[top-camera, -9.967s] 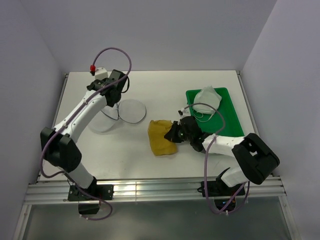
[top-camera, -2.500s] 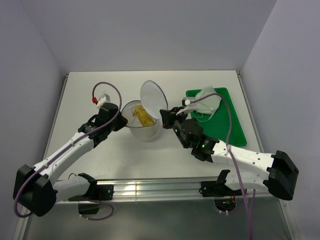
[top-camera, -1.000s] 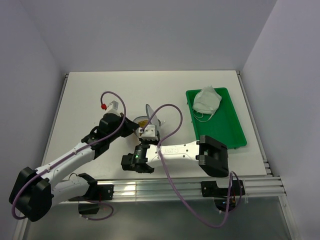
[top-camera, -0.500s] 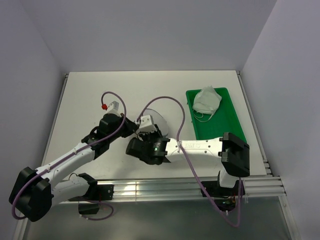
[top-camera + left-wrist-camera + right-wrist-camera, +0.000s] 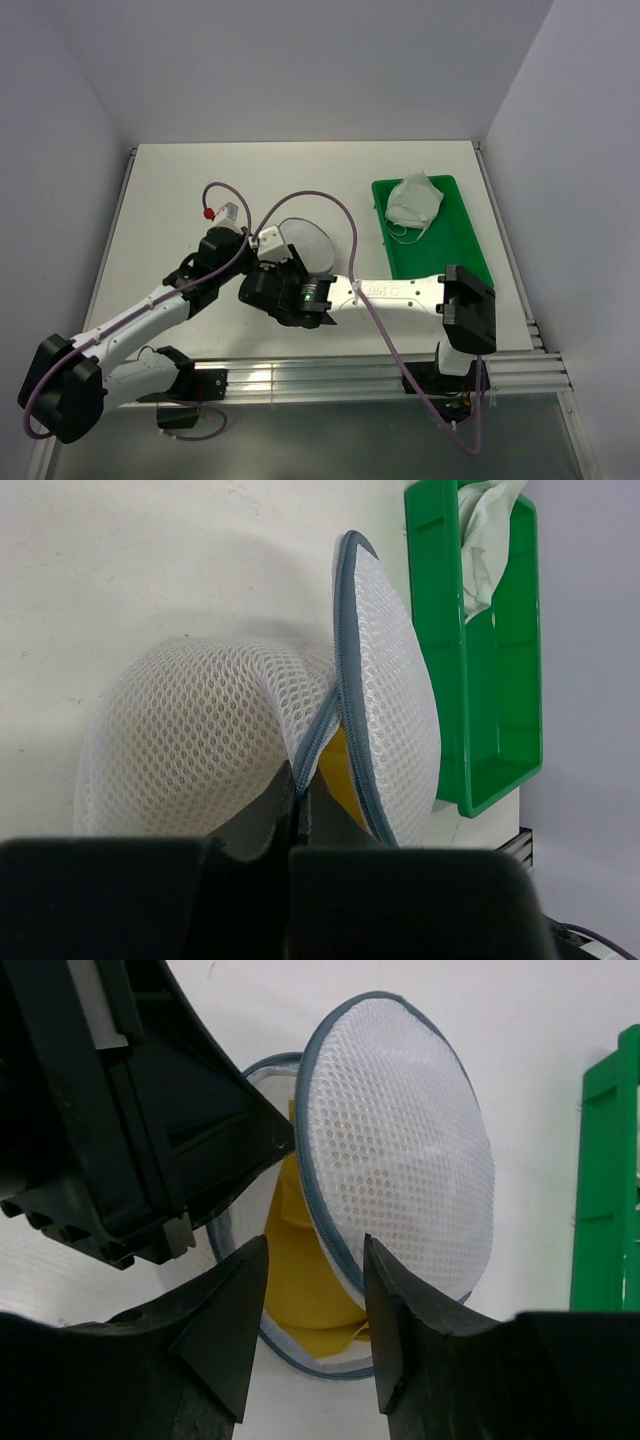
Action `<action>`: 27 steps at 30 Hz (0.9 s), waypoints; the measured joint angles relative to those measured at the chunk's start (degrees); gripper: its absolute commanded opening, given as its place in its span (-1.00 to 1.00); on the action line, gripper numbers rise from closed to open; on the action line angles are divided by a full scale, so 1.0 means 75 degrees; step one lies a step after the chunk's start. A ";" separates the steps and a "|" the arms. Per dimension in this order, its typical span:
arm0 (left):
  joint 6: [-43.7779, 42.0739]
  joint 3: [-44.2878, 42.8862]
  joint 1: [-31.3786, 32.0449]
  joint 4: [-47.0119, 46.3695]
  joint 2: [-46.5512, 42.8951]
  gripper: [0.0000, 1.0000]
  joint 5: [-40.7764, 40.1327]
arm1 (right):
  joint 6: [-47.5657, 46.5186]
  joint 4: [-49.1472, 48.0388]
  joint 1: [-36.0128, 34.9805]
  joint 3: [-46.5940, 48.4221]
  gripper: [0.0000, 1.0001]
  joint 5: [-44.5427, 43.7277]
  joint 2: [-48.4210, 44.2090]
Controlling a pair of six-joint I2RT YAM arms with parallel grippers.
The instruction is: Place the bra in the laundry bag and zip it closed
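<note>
The laundry bag lies mid-table with its mesh lid standing up on edge. It is half hidden under the arms in the top view. The mustard-yellow bra sits inside and shows through the gap in the left wrist view. My left gripper is shut on the bag's dark zipper rim at the left side. My right gripper is open and empty, its fingers on either side of the gap at the bag's near edge.
A green tray stands at the right with a white-grey garment in its far end. The tray also shows in the left wrist view. The right arm lies folded across the table's front, its cable looping over the bag.
The bra has gone from the table into the bag. In the last second my right gripper swung from the front up to the bag's near edge, then shifted slightly left. The left gripper has kept its hold.
</note>
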State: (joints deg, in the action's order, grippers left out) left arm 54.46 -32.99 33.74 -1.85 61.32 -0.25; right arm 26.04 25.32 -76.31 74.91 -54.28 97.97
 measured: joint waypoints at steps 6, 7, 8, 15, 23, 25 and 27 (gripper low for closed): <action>-0.0003 0.0000 0.0000 0.0117 0.0006 -1.00 -0.0178 | 0.0172 0.0475 0.0061 0.0125 0.21 0.0662 -0.0309; 0.0000 0.0000 0.0000 0.0166 0.0015 -1.00 -0.0236 | 0.0294 0.0662 0.0108 0.0125 0.26 0.0863 -0.0498; 0.0000 0.0000 0.0000 0.0236 0.0023 -1.00 -0.0315 | 0.0414 0.0804 0.0172 0.0119 0.27 0.1040 -0.0685; 0.0032 0.0204 -0.0009 0.0513 0.0058 -0.99 -0.0664 | 0.1454 0.1323 0.1629 -0.0423 0.38 0.2151 -0.2763; 0.0032 0.0778 -0.0023 0.0513 -0.0201 -1.00 -0.0758 | 0.2212 0.0577 0.3290 -0.2384 0.40 0.4616 -0.3261; 0.0029 0.0825 -0.0023 0.0507 -0.0265 -1.00 -0.0758 | 0.2355 0.0309 0.3701 -0.2903 0.40 0.5321 -0.3261; 0.0026 0.0854 -0.0023 0.0501 -0.0303 -1.00 -0.0758 | 0.2498 0.0035 0.4022 -0.3203 0.40 0.5898 -0.3261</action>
State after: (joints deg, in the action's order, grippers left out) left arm 54.65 -26.59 33.56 1.91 59.05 -5.93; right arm 44.77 25.58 -46.15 50.89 -10.04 73.52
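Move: The left hand already pinches the laundry bag's zip rim. The rim's right edge, which the right hand makes for, lies about 10 cm to that hand's right, 1 cm ahead and 5 cm lower. The mesh lid is some 4 cm ahead, 6 cm right and 3 cm below the right hand; the yellow bra about 3 cm ahead, 2 cm right and 9 cm below. From the left hand that right edge is roughly 4 cm back, 14 cm right and 3 cm lower. Still pinching the zip rim, the left hand lowers it about 5 cm and carries it some 3 cm left, drawing back slightly at the end. The right hand, holding nothing, opens wider and arcs about 12 cm to the right, up and then down outside the bag towards the rim's right edge, its fingers tipping steeply down. ##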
